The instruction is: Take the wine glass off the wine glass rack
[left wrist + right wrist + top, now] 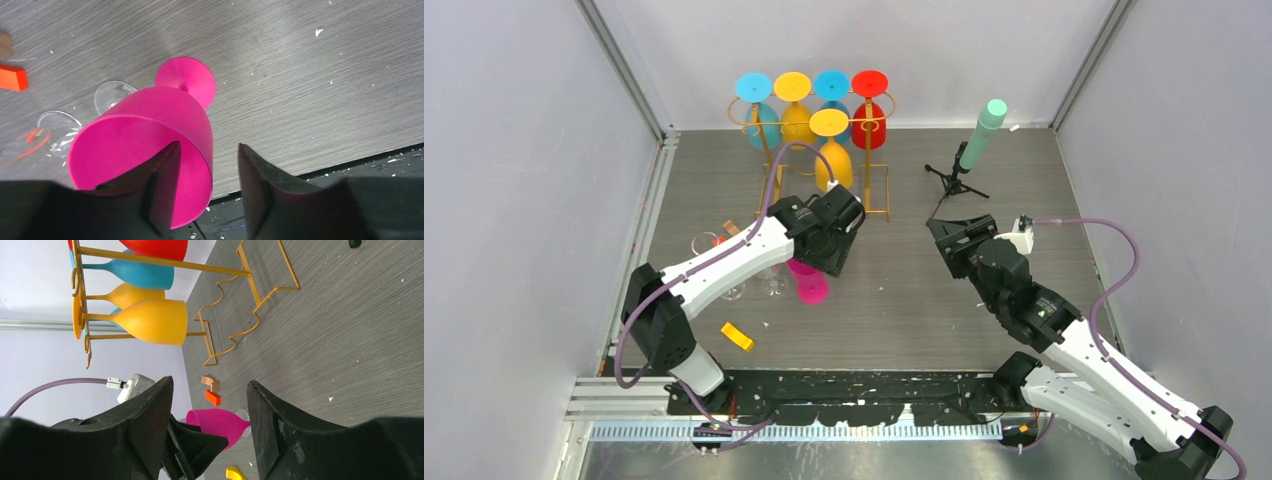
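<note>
The gold wire wine glass rack [879, 214] stands at the back of the table, also in the right wrist view [200, 267]. Several coloured glasses hang upside down from it, among them a yellow one [832, 160] at the front. A magenta wine glass [810, 284] is upright off the rack, its foot at the table. My left gripper [829, 255] is open over its rim: one finger [162, 185] is inside the bowl [150, 125], the other is outside with a gap to the wall. My right gripper [949, 240] is open and empty, facing the magenta glass [220, 421].
Clear glasses [714, 248] stand left of the magenta one, also in the left wrist view [112, 92]. A yellow block [737, 336] and an orange block [12, 77] lie on the table. A black tripod with a green cylinder [979, 135] stands at back right. Walls close three sides.
</note>
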Motion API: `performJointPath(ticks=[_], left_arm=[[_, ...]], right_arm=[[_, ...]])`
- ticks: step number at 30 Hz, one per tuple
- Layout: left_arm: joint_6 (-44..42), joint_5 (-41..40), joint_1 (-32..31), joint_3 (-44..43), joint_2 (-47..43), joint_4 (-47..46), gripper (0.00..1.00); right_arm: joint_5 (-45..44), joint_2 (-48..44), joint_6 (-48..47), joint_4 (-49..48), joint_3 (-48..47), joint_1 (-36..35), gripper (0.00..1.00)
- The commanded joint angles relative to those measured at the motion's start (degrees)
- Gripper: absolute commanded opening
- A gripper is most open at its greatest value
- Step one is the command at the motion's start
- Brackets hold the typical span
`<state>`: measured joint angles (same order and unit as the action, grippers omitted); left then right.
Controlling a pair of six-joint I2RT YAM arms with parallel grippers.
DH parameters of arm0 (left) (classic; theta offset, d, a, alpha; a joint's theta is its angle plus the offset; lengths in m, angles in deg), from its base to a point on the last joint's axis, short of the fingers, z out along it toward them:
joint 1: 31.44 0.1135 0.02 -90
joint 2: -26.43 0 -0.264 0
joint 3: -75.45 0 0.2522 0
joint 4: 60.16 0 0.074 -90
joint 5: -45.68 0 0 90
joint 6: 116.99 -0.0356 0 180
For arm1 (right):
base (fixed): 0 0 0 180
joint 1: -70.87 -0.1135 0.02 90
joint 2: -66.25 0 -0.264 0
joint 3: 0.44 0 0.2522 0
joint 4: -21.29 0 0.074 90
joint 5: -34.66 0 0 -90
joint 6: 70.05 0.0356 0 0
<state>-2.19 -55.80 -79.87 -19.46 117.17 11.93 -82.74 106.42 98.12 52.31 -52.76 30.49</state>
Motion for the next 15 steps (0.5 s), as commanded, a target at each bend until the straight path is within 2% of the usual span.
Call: performJointPath(ticks=[1,3,8,10,15], left_arm=[[-1.12,-2.59,-0.27,-3.5,-3.54,-0.2,0.55],[-1.89,-2.64,-0.18,-5.13,-5.27,-0.48,0.67],[-3.57,-4.04,0.65,-8.48,-11.32,-3.81,0.87],[-3.55,-4.31,1.65,-8.57,-14.21,-7.67,0.99],[-0.13,-0.97,6.37,-6.58,-20.99,-15.48,1.0]], right_arm=[[-1.21,0.05,-0.21,-1.21,-1.51,-0.22,0.61],[-1.09,0.02,-0.21,-1.18,-1.51,-0.22,0.61],[-1.17,-0.31,-0.15,-1.23,-1.22,-0.22,0.61],[-1.24,-0.49,-0.01,-1.18,-1.12,-0.22,0.61],[-1.19,-0.12,0.2,-1.18,-1.61,-0.22,0.6]])
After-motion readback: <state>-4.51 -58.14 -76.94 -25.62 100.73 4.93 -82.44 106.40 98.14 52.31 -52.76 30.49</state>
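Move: The pink wine glass stands upright under my left hand, its middle about 4 cm to the left, 1 cm ahead and 7 cm below, with one fingertip inside the bowl. Two clear glasses stand level with it, roughly 13 and 21 cm to my hand's left. The yellow glass hangs on the rack about 19 cm ahead, 1 cm right and slightly higher. From my right hand the pink glass lies some 24 cm left, 2 cm back and 17 cm below. I draw my left hand clear of the pink glass's rim, slow at first and then fast, rising about 15 cm and edging a little forward towards the rack. My already parted fingers spread fully as they come up out of the bowl and away from its wall, and the wrist swings them some 30 degrees outward, forward and to the right. ##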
